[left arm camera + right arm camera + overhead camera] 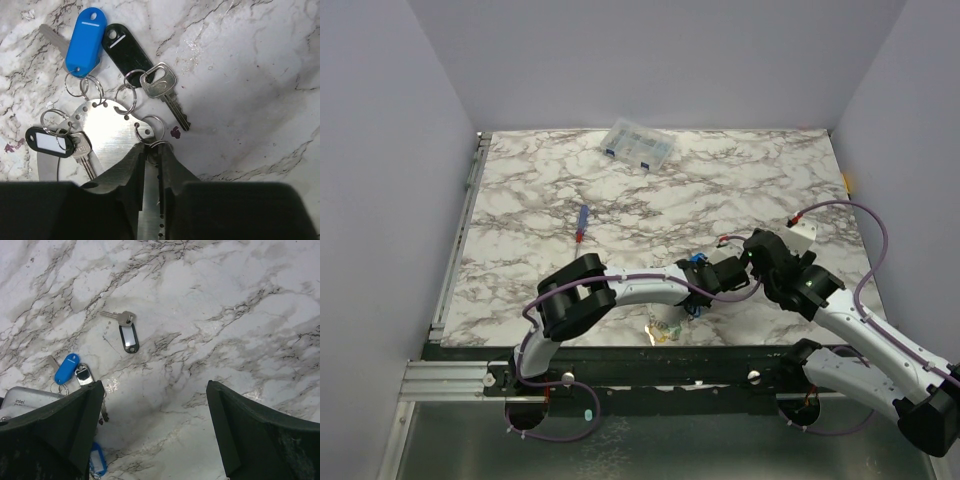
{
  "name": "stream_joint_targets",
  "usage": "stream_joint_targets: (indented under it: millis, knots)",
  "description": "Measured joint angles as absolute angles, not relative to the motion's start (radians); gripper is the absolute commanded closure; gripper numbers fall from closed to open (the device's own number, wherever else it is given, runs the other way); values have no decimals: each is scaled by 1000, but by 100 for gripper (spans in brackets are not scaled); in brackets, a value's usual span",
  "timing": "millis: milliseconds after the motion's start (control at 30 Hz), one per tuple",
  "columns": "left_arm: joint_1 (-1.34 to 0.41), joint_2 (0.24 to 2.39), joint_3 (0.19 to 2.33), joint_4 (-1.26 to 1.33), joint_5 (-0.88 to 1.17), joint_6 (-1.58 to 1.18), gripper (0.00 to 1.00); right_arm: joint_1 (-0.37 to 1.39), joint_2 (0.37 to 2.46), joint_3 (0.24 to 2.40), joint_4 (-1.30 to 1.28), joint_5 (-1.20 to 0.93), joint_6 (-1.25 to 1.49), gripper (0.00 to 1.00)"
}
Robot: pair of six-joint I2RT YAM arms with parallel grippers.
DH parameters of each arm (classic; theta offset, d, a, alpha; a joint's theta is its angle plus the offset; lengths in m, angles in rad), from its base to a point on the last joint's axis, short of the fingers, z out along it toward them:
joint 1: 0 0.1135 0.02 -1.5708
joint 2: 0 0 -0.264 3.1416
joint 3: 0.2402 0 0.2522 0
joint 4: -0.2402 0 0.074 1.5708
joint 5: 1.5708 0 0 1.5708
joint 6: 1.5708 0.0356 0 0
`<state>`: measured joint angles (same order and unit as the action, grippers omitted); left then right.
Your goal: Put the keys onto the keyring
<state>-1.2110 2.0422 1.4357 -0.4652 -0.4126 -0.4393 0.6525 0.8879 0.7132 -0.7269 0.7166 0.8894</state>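
In the left wrist view the keyring (105,132) lies on the marble as a flat grey metal round with small holes along its rim. Keys hang from it on small split rings: a blue tag (85,42), a black tag (125,47), a bare silver key (165,92) and a white-windowed black tag (50,142). My left gripper (152,146) has its jaws drawn close, pinching a small split ring (161,144) at the rim. My right gripper (155,385) hovers wide open over bare marble. A loose key with a black tag (128,336) lies ahead of it.
A red-and-blue screwdriver (582,222) lies mid-table. A clear compartment box (638,146) stands at the far edge. Yellow and green glints show on the metal keyring near the table's front edge. Both wrists crowd together right of centre.
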Motion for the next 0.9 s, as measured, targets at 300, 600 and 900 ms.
stream_joint_targets:
  millis: [300,600,900]
  knots:
    - [-1203,2023,1372,-344,-408,-413,100,653,890,713,-714,714,888,6]
    - [-1195,1894,1190,-212,-321,-361,100,653,884,713,-664,701,872,6]
    - [-1193,1684,968,-14,-224,-282,100,653,797,698,-597,672,830,6]
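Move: The left hand, its fingers partly open, is right at the keyring plate's rim, under 1 cm above it, with the plate's middle some 5 cm to the left and 1 cm back. The bare key lies about 3 cm ahead and 3 cm right, the dark tag about 7 ahead and 1 right, and the blue tag some 10 ahead and 2 left. From the right hand, the gripped rim is roughly 12 cm left, 3 cm back and 11 cm below. The left fingers shut on the rim of the keyring plate beside a small split ring and pinch it. Keeping hold, the hand then draws back nearly 3 cm and left about 2 cm while rising some 4 cm, its left side dipping as it turns a little clockwise. Meanwhile the right hand, empty and wide open, eases up about 3 cm and tips its fingers upward. ##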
